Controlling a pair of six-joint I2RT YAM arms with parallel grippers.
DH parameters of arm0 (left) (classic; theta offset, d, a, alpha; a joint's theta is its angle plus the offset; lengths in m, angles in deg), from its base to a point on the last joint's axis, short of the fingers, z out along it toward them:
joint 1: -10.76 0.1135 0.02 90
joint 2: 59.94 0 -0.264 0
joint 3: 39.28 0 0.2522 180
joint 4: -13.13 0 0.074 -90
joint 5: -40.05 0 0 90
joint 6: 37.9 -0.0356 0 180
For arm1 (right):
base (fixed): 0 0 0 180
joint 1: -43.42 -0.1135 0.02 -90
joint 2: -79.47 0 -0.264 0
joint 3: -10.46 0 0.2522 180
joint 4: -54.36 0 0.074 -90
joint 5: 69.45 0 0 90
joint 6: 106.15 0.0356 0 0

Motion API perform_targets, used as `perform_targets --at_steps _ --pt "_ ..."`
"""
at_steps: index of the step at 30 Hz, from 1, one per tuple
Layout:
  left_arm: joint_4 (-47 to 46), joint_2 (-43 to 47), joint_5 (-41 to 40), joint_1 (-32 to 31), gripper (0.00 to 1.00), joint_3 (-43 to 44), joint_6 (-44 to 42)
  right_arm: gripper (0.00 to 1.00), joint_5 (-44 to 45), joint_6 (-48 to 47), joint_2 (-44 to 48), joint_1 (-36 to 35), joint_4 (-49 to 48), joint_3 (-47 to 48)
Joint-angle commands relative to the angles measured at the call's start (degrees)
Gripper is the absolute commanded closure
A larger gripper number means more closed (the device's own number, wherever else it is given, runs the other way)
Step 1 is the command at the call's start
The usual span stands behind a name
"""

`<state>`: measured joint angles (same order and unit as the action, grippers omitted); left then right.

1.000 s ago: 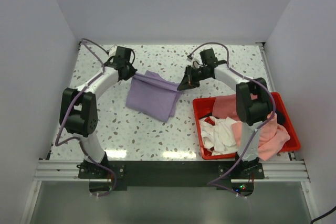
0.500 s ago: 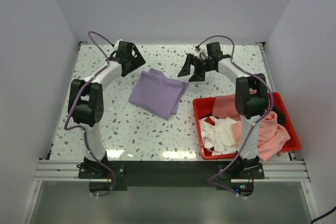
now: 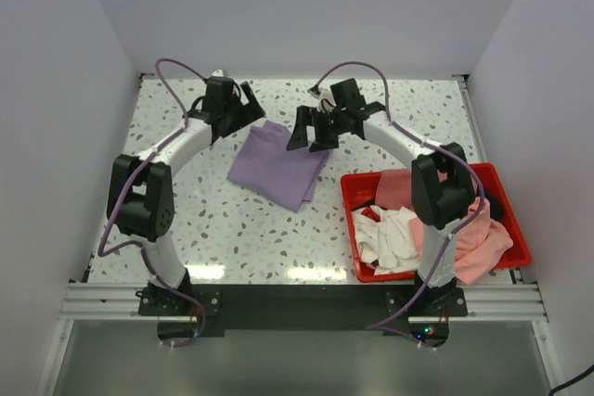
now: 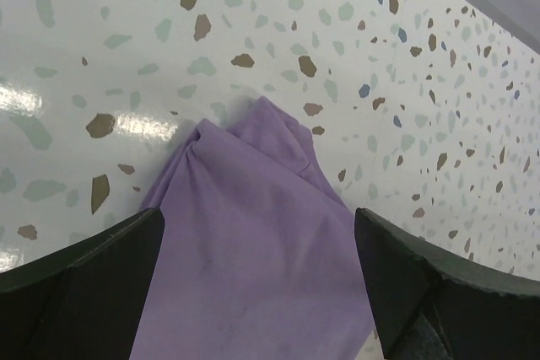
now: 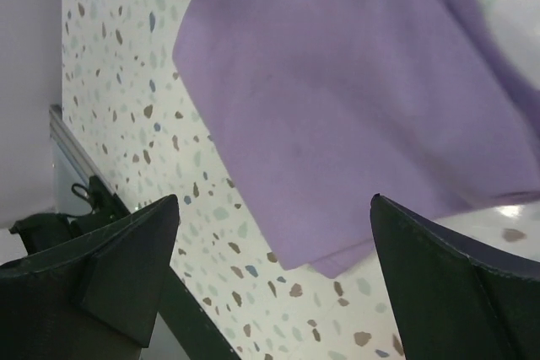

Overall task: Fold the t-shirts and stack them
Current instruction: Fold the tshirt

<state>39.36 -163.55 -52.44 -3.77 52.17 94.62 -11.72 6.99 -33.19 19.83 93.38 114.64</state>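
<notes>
A folded purple t-shirt (image 3: 277, 165) lies flat on the speckled table at centre. It fills the left wrist view (image 4: 253, 267) and the right wrist view (image 5: 354, 99). My left gripper (image 3: 249, 108) is open and empty, hovering at the shirt's far left corner. My right gripper (image 3: 306, 133) is open and empty, hovering over the shirt's far right edge. More shirts, pink (image 3: 473, 234) and white (image 3: 388, 234), lie heaped in a red bin (image 3: 348, 194) at the right.
The red bin stands at the right front of the table, with pink cloth hanging over its near right rim. White walls enclose the table on three sides. A metal rail (image 3: 297, 299) runs along the near edge.
Both grippers let go of the purple shirt and lifted off it. The right gripper has swung left over the shirt's far edge; the left gripper has moved slightly right toward the shirt's corner.
</notes>
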Motion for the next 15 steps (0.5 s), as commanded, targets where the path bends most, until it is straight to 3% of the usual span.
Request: perform_targets --at_steps 1,12,15 --pt "-3.15 -0.27 4.13 -0.51 0.00 -1.22 -0.42 0.01 2.38 1.91 -2.72 -0.93 -2.14 0.46" --pt "-5.09 -5.46 7.93 -0.77 0.00 -4.12 -0.07 0.01 18.37 2.62 -19.41 0.48 5.93 15.48" --pt "-5.96 -6.51 9.16 -0.86 0.00 -5.61 0.02 0.01 19.27 2.44 -22.85 0.39 6.74 17.08"
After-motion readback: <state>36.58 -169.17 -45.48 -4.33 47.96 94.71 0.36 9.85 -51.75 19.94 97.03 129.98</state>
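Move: The half-folded purple t-shirt lies flat below both open grippers, its middle about 6 cm back, 6 cm right and 9 cm below the left hand, and roughly 1 cm back and 6 cm left of the right hand, also 9 cm down. Its collar end is some 4 cm ahead and 3 cm right of the left hand; its far-right corner is about 2 cm ahead and 5 cm right of the right hand. The red bin's middle stands some 29 cm right of the right hand and 14 cm back. Onto the shirt's far right part comes the open right hand: after a short dip back and left it sweeps forward nearly 8 cm while sinking about 8.5 cm, levels off still going forward, turns some 10 degrees clockwise, and begins to touch and push the cloth along. The left hand sinks about 6.5 cm towards the shirt's left half, easing slightly back and right, tipping a little downwards, fingers wide open. ##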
